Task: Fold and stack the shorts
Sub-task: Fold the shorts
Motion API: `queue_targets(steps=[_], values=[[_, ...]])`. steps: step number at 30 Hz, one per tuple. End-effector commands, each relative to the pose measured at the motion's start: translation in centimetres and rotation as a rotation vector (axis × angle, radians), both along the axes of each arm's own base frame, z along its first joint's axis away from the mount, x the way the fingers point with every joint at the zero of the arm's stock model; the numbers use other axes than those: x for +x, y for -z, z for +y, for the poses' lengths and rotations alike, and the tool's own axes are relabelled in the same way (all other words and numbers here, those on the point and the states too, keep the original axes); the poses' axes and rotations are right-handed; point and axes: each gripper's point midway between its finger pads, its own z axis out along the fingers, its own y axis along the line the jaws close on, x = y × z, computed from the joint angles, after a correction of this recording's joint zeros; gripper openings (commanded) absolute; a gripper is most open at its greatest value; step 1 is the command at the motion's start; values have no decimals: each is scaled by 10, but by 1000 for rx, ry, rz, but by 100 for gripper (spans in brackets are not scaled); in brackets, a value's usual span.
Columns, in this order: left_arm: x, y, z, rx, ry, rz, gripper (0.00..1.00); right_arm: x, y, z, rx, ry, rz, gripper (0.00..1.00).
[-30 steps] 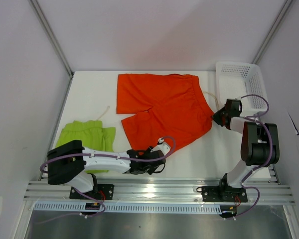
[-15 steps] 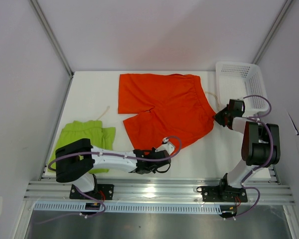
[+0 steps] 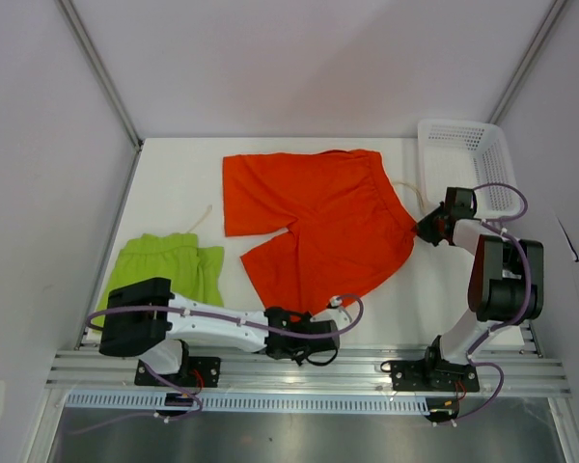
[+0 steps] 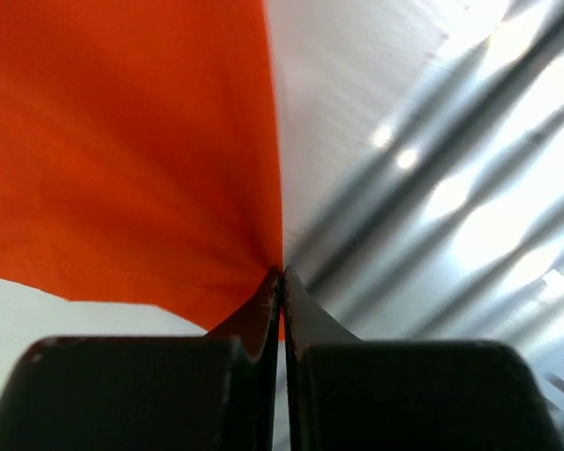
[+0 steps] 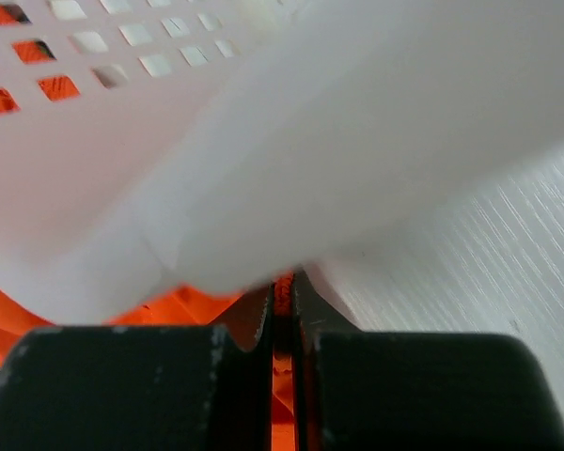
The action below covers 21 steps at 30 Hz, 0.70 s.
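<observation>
The orange-red shorts lie spread across the middle of the table. My left gripper is shut on the near hem of one leg, and orange cloth runs right into its closed tips. My right gripper is shut on the waistband corner at the shorts' right side, with orange fabric pinched between its fingers. The lime green shorts lie folded at the near left, partly under the left arm.
A white mesh basket stands at the back right, and its wall fills the right wrist view close above the fingers. The aluminium rail runs along the near edge, just in front of the left gripper. Grey walls enclose the table.
My left gripper has slid right along the near edge and closed on the leg hem. The orange shorts have shifted and turned, the left leg spreading outward. The right gripper moved only slightly.
</observation>
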Motion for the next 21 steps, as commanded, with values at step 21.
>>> queue_targets(steps=[21], values=[[2,-131,11,-189,-121,100,0,-43,-108,-11,-23,71,21,0]])
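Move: Both hands already pinch the near side of the red shorts: the left a leg corner, the right the waistband's near end. From the left hand the middle of the shorts lies about 36 cm ahead and 5 cm to the right. The folded green shorts lie some 20 cm ahead and 35 cm left. From the right hand the middle of the red shorts lies about 4 cm ahead and 26 cm left, the basket roughly 18 cm ahead and 16 cm right. Keeping their pinch on the red shorts, both hands drag the cloth about 5 cm back towards the robot, then lift. The left hand starts rising early, reaches about 11 cm up, and turns forward again near the end; the right hand rises some 7 cm, moving off from the basket, its fingers first tipping steeper by about 10 degrees. ##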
